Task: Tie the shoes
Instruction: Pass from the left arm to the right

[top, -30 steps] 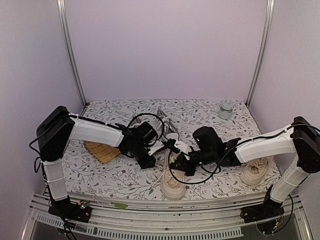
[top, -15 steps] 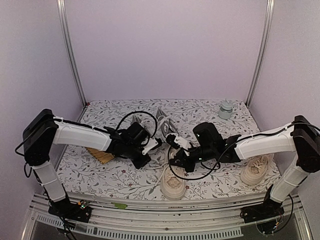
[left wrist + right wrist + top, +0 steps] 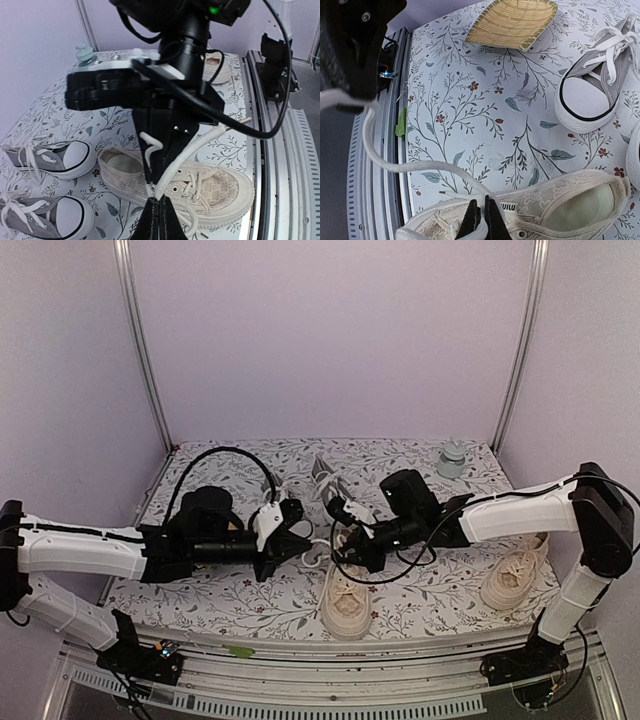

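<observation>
A cream shoe (image 3: 347, 602) lies near the front edge, toe toward me; its partner (image 3: 515, 580) lies at the right. My left gripper (image 3: 160, 216) is shut on a cream lace (image 3: 197, 147) that rises in a slack curve from that shoe (image 3: 205, 187). Just above the same shoe (image 3: 555, 207), my right gripper (image 3: 481, 219) is shut on another strand of its lace. The held lace (image 3: 400, 166) runs left to the left gripper. Two grey shoes (image 3: 60, 157) (image 3: 45, 215) lie behind, and one grey shoe (image 3: 335, 485) shows from above. Both grippers (image 3: 298, 540) (image 3: 348, 552) meet over the cream shoe.
A woven bamboo tray (image 3: 515, 22) lies on the floral tablecloth behind the left arm. A small pale bottle (image 3: 452, 460) stands at the back right. Black cables loop off both wrists. The metal front rail (image 3: 380, 165) runs close to the shoe.
The left jaws have closed on the lace. The left arm has risen and stretched out flat from the left. The right gripper has stayed shut at the shoe.
</observation>
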Robot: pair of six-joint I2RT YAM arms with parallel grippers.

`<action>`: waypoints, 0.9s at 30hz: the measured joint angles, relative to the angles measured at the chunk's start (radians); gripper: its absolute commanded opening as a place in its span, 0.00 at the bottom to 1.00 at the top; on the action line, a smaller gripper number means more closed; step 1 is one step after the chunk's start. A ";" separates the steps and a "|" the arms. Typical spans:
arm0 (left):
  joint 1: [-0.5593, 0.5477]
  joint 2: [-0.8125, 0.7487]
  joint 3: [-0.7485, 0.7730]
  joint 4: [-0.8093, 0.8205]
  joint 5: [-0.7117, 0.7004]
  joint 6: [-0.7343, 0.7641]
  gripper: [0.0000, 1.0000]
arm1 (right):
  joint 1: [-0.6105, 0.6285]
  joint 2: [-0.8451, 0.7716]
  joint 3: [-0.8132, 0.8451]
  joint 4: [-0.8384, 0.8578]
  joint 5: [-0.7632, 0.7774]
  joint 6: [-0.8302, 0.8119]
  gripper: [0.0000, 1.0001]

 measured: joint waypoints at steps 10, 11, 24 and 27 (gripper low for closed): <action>-0.066 0.113 0.037 0.018 0.223 0.106 0.00 | -0.016 0.072 0.080 -0.027 -0.065 0.033 0.26; -0.072 0.147 0.054 0.020 0.243 0.114 0.00 | -0.019 0.079 0.087 -0.031 -0.068 0.042 0.30; -0.091 0.380 0.098 0.184 0.206 0.166 0.00 | -0.028 0.086 0.171 -0.126 -0.053 0.077 0.66; -0.105 0.411 0.108 0.208 0.151 0.166 0.00 | -0.031 0.077 0.174 -0.143 -0.037 0.079 0.71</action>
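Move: Both hands start pinching lace. From the left hand, the cream shoe's middle lies about 8 cm right, 2 cm ahead and 15 cm below, with the right gripper's tips some 7 cm right, 3 cm ahead and 7 cm lower. The left grey shoe stands roughly 26 cm ahead and 6 cm left of the left hand, the right grey shoe 32 cm ahead and 7 cm right. From the right hand, the cream shoe's middle is about 8 cm below, 1 cm back and 1 cm right. Keeping its pinch on the lace near the tip, the left hand swings back nearly 6 cm, then right and down past the base side of the right gripper towards the cream shoe's toe half, ending about 8 cm right and 7 cm lower after edging 2 cm forward again, having turned about 20 degrees clockwise. Meanwhile the right fingers open from shut to about two thirds, releasing their pinch on the lace, as that hand eases some 2 cm forward with a slight rise and its fingers swing a few degrees. ##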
